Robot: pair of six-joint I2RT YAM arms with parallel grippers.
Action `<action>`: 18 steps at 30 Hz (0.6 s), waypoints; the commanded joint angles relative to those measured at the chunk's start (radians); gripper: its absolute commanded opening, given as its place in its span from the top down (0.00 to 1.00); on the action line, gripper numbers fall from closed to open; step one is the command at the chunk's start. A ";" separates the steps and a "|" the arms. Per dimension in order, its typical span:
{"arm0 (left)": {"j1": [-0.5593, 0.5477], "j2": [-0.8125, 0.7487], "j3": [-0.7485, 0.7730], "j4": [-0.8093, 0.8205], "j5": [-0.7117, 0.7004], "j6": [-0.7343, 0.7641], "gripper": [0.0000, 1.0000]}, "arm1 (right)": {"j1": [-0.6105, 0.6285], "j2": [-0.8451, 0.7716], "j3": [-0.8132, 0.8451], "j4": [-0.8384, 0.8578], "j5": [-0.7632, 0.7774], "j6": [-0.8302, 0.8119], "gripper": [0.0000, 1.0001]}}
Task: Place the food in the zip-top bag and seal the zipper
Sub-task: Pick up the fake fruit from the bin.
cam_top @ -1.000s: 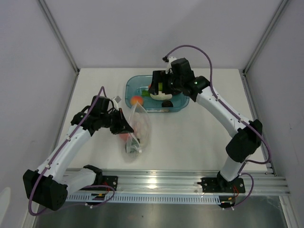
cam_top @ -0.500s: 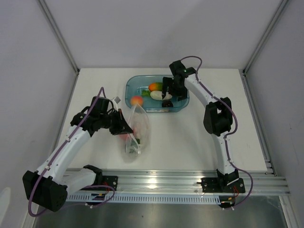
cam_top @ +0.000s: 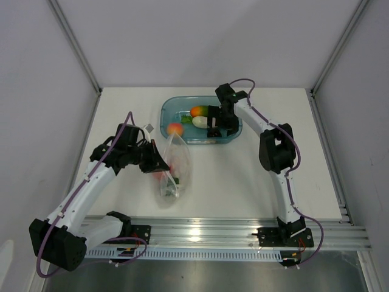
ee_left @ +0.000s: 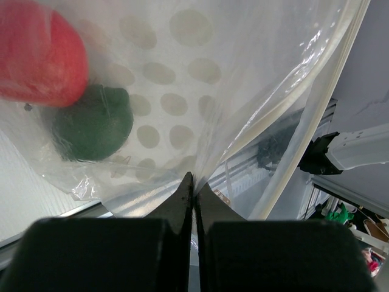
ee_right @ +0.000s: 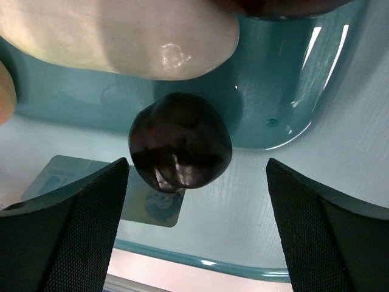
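Note:
The zip-top bag [cam_top: 174, 173] lies clear and crinkly on the table left of centre. My left gripper [cam_top: 159, 163] is shut on its plastic near the mouth, jaws pressed together [ee_left: 194, 182]. Inside the bag a red fruit [ee_left: 36, 55] and a green one [ee_left: 94, 121] show through. The zipper [ee_left: 309, 115] runs as a pale strip along the bag's edge. My right gripper [cam_top: 214, 129] is down in the teal tub [cam_top: 167, 112], open [ee_right: 197, 163], with a dark purple fruit [ee_right: 180, 149] just ahead between its fingers, untouched. A white oblong [ee_right: 121, 36] lies beyond it.
The tub also holds an orange-green fruit [cam_top: 197, 111], a peach one [cam_top: 175, 129] and something green [cam_top: 184, 118]. The tub's teal wall [ee_right: 273, 91] curves close round the right gripper. White walls enclose the table; the metal rail [cam_top: 200, 234] runs along the near edge.
My right arm has swung in and lowered into the tub's front right part, fingers now either side of the dark purple fruit. The left arm and the bag have stayed put.

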 commanded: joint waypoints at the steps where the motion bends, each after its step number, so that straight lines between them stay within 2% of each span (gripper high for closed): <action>1: 0.012 -0.007 -0.007 0.005 0.007 0.021 1.00 | 0.012 0.013 0.003 0.019 -0.013 -0.016 0.06; 6: 0.013 -0.009 -0.011 0.007 0.007 0.019 0.99 | 0.021 0.034 -0.001 0.021 -0.001 -0.034 0.09; 13: 0.013 -0.012 -0.014 0.008 0.004 0.016 1.00 | 0.024 0.050 -0.009 0.035 -0.002 -0.048 0.19; 14: 0.013 -0.012 -0.014 0.008 0.002 0.015 0.99 | 0.024 0.047 -0.012 0.039 -0.007 -0.050 0.22; 15: 0.013 -0.012 -0.016 0.008 0.003 0.013 1.00 | 0.024 0.047 -0.017 0.042 -0.010 -0.053 0.29; 18: 0.013 -0.012 -0.016 0.010 0.002 0.011 0.99 | 0.024 0.045 -0.017 0.047 -0.014 -0.059 0.44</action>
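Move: The dark fake fruit in the bin lies nearly straight below the right gripper, level with it fore and aft, about 1 cm to its left and some 4 cm down. The white vegetable is around 5 cm farther out and 5 cm left of the gripper, the dark red fruit some 7 cm out and 4 cm right, the peach about 2 cm out and 15 cm left. From the left gripper, the dark fruit is roughly 21 cm ahead, 17 cm right and 15 cm down. Sink the open right gripper about 3 cm, easing slightly left as it drops, so that its fingers straddle the dark fruit. On the way down, start closing, slowly at first and then faster, to about two thirds open, until the pads meet the fruit's left and right sides and begin to pinch it. ##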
